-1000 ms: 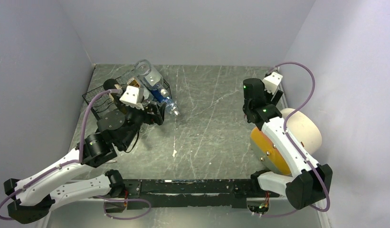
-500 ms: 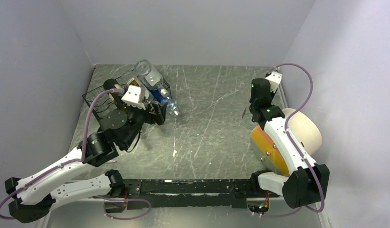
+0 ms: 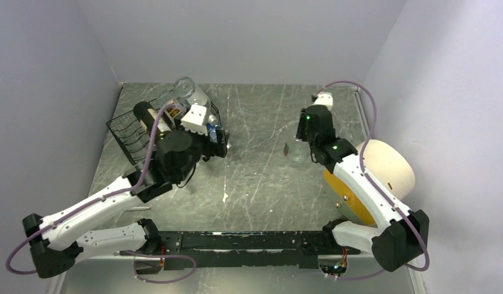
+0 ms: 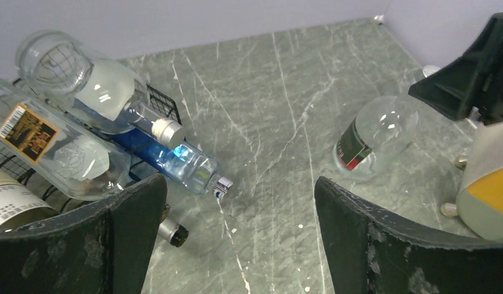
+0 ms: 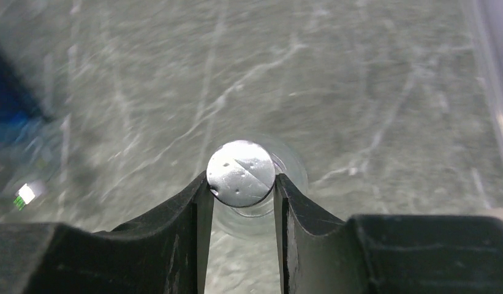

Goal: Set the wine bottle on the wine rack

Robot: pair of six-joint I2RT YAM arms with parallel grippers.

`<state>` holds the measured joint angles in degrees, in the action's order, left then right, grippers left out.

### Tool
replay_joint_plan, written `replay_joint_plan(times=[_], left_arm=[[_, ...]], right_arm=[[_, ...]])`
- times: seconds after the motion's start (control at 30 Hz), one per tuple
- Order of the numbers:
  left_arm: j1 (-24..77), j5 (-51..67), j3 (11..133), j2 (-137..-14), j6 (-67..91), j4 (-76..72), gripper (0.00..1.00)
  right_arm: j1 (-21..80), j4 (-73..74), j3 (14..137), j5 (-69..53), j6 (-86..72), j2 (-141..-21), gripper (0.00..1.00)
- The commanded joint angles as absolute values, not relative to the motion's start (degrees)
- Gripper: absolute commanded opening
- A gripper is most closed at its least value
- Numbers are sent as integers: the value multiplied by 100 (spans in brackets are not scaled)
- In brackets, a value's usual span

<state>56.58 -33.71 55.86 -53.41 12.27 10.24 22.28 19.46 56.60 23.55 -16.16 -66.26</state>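
Note:
The wine bottle (image 4: 377, 131) is clear glass with a red and green label and a silver cap (image 5: 241, 173). My right gripper (image 5: 241, 184) is shut on its capped neck and holds it tilted over the table's middle right (image 3: 296, 153). The black wire wine rack (image 3: 127, 130) stands at the back left with several bottles lying in it: a clear one (image 4: 89, 79), a blue one (image 4: 175, 162) and one with an orange label (image 4: 52, 141). My left gripper (image 4: 239, 202) is open and empty, just right of the rack (image 4: 165, 101).
A big cream and yellow cylinder (image 3: 383, 174) lies by the right wall, behind my right arm. A dark bottle's neck end (image 4: 172, 233) pokes out under my left finger. Walls close in the left, back and right sides.
My right gripper has swung left from the right wall toward the table's middle with the bottle in it. My left wrist has shifted right along the rack's front.

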Motion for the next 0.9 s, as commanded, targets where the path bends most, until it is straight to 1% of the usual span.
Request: replay_joint_plan(times=[0.0,0.23,0.33,0.43,0.6,0.7,0.87], left_arm=[[5262,-2682,5932,-5830,1592,1249,94],[4657,-1466,5707,-6164,1847,880,94],[4406,-1027,5621,-6193,2030,781,94],[4197,-675,5493,-6059,2269,576,94],[4006,-314,5337,-6035,2383,376,94],[3944,-157,5373,-6229,2437,382,94],[3878,23,5447,-6528,2510,300,94]], right_arm=[[3001,1677,6059,2217,-1702,-6544,7],[3699,1379,6030,2248,-1641,-6756,6],[3982,1109,5822,2300,-1598,-6725,5],[4320,808,5332,2449,-1538,-6502,4],[4980,387,4220,2963,-1807,-5733,2],[5428,558,3715,3562,-2203,-5312,1],[6121,1387,3381,3870,-2958,-5002,0]])
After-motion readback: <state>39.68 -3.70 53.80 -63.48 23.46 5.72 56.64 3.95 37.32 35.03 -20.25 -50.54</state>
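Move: The right hand already has the clear bottle by its cap, the bottle hanging straight below with its middle some 12 cm down, and is taking it to the open left gripper, about 31 cm left, 10 cm back and 10 cm higher. The cream drum is roughly 27 cm right of this hand, 17 cm back and 12 cm lower. From the left hand, the clear bottle's middle is about 31 cm right, 10 cm ahead and 22 cm down; the blue bottle lies 8 cm left, 14 cm ahead and 20 cm down. Still pinching the clear bottle by its cap, the right hand draws it at an even height towards the left gripper, first about 13 cm left, then mostly back some 10 cm, swinging counter-clockwise about 20 degrees and tipping up a little. Meanwhile the left hand, fingers wide open, sinks 6 cm and reaches slightly forward and right, tipping down to meet it without touching. ##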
